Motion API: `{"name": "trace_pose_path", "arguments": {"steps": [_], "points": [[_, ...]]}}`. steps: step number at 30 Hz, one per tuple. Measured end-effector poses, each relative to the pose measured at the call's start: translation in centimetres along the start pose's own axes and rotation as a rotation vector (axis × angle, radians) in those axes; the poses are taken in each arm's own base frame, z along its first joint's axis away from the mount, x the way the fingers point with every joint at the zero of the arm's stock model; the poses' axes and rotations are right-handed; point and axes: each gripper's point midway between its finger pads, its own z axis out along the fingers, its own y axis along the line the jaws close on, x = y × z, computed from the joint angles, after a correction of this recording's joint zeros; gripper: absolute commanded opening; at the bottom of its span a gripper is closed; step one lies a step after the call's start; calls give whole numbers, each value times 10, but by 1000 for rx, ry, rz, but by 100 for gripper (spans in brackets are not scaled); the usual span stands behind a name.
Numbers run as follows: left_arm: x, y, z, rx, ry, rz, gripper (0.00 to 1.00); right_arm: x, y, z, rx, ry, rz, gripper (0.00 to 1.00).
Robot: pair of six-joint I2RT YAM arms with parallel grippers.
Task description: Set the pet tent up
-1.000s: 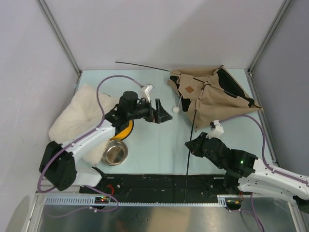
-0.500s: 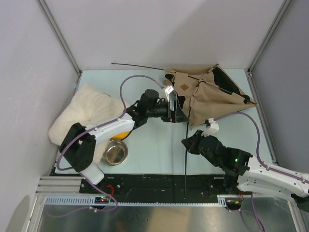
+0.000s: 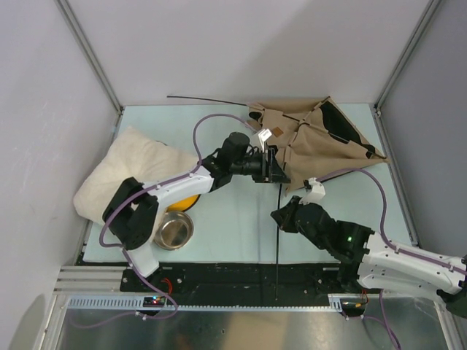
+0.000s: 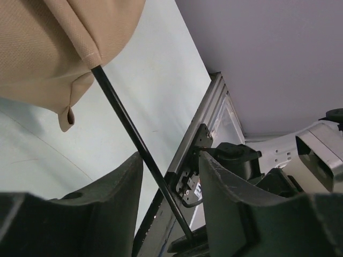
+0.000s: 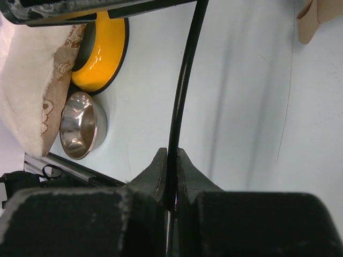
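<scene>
The pet tent point(image 3: 321, 138) lies collapsed at the back right, tan fabric with a small brown patch. One thin black pole point(image 3: 278, 248) runs from its fabric down over the front rail. A second pole point(image 3: 208, 100) sticks out to the left at the back. My left gripper point(image 3: 276, 172) sits at the tent's near-left edge, open. Its jaws straddle the pole point(image 4: 123, 118) just below the fabric hem point(image 4: 43, 48), with a gap on each side of the left gripper point(image 4: 170, 182). My right gripper point(image 3: 281, 217) is shut on the same pole point(image 5: 185, 80) lower down, pinched at the right gripper point(image 5: 171, 160).
A cream fluffy pillow point(image 3: 124, 171) lies at the left. A yellow bowl holder point(image 5: 99, 51) sits beside it, half under my left arm. A steel bowl point(image 3: 174, 230) stands near the front. A black rail point(image 3: 219, 275) runs along the front edge.
My left arm swung right from beside the bowl holder to the tent's pole, and its jaws narrowed around it. The tent shifted slightly left. The right gripper kept its grip.
</scene>
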Motion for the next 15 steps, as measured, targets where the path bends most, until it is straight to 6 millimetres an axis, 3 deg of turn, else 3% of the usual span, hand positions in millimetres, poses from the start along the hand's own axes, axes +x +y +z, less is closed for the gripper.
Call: {"name": "trace_pose_path", "arguments": {"steps": [4,8,15], "points": [[2,2,3,2,12,-11,28,2,-1,1,4,7,-2,0],[7,10,7,-11,29,-29,4,4,-2,3,10,16,-6,0],[10,10,8,-11,46,-88,0,12,-5,5,21,48,-14,2]]}}
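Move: The black tent pole already runs between the left hand's open fingers, about 1 cm ahead of their middle. The mouth of the tan tent sleeve is some 5 cm ahead of that hand and 2 cm to its right; the tent's corner tab hangs about 3 cm ahead, 5 cm right and 12 cm lower. From the right hand, which holds the pole farther back, the sleeve mouth is roughly 13 cm ahead, 3 cm right and 4 cm higher. The left fingers shut from half open onto the black pole just behind the sleeve mouth and pinch it, while the hand sinks about 1.5 cm and rolls some 5 degrees, its forward side tipping down. The right hand keeps its pinch on the pole farther back and sinks with it, a little over 1 cm. ##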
